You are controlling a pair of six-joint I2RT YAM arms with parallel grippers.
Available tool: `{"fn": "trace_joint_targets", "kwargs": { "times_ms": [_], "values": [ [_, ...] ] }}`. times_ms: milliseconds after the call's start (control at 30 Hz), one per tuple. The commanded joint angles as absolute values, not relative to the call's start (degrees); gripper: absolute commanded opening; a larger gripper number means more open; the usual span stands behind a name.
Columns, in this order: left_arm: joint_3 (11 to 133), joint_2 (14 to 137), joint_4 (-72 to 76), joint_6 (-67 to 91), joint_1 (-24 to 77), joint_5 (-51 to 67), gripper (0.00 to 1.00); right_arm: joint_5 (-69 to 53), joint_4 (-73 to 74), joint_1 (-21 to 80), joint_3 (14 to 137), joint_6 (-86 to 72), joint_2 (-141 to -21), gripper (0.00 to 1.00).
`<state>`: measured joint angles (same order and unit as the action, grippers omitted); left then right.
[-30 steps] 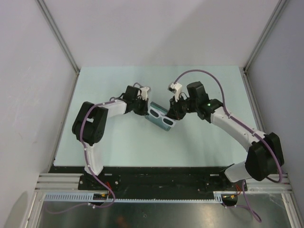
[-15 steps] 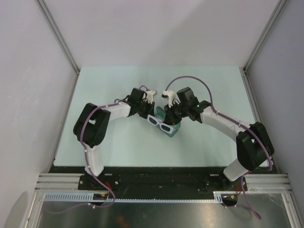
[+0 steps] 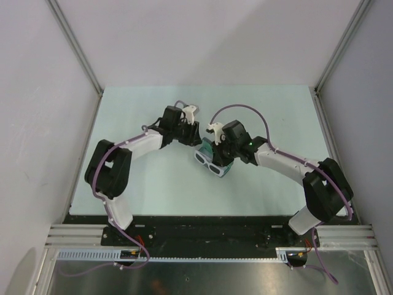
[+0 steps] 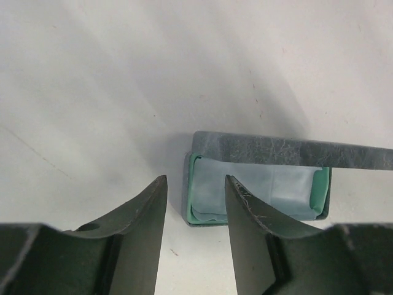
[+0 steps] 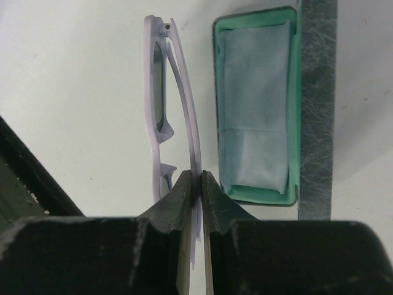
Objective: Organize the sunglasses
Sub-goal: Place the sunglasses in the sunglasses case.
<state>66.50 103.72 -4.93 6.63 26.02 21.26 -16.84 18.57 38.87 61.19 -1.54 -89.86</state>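
The sunglasses (image 5: 156, 92), white-framed with dark lenses and folded arms, hang just above the table with my right gripper (image 5: 196, 179) shut on their arms. Right beside them lies the open grey case (image 5: 258, 196) with green lining, a grey-blue cloth (image 5: 255, 110) folded inside and its lid (image 5: 317, 104) standing up. In the top view the sunglasses (image 3: 207, 163) sit at the near side of the case (image 3: 206, 147), under my right gripper (image 3: 216, 155). My left gripper (image 3: 193, 133) stands open and holds nothing, just off the case's (image 4: 258, 184) end.
Grey walls with metal posts (image 3: 77, 49) enclose the pale green table (image 3: 135, 178) on three sides. The black mounting rail (image 3: 202, 233) runs along the near edge. Both arms meet around the case in the middle.
My left gripper has opened and pulled back a little toward the far side. The right gripper has lowered the sunglasses alongside the case.
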Motion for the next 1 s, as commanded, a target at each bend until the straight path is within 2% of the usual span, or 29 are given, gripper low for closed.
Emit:
{"fn": "trace_joint_targets", "kwargs": {
  "times_ms": [0, 300, 567, 967],
  "values": [
    [67.9, 100.0, -3.2, 9.7, 23.8, 19.3, 0.47, -13.9, 15.5, 38.4, 60.9, -2.0, -90.4, 0.0],
    [63.5, 93.3, -2.4, 15.6, 22.0, 15.4, 0.47, -8.0, 11.6, 39.6, 61.0, -2.1, -94.7, 0.0],
    [60.0, 88.1, -2.2, 19.3, 22.0, 16.8, 0.49, -6.9, 9.5, 39.7, 60.9, -0.3, -96.9, 0.0],
    [56.8, 87.9, -0.7, 21.4, 23.8, 18.2, 0.52, -6.0, 9.1, 39.8, 61.0, 2.1, -99.6, 0.0]
  ]
}}
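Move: My right hand holds the folded sunglasses above and just short of the open sunglasses case. The middle of its tray is about 5 cm ahead, 2 cm to the left and 9 cm below. The raised case lid stands behind the tray, some 9 cm ahead of this hand, 1 cm to its right and 7 cm down. From my empty left hand, that tray lies roughly 6 cm back, 6 cm to the right and 7 cm below. I keep my pinch on the sunglasses and bring them down about 5 cm with my right hand while carrying them nearly 4 cm forward over the tray, tilting their left end down some 10 degrees. My left hand, still half open, clears off to the left by about 4 cm and rises, swinging roughly 15 degrees counter-clockwise, then eases back and sinks a little. ##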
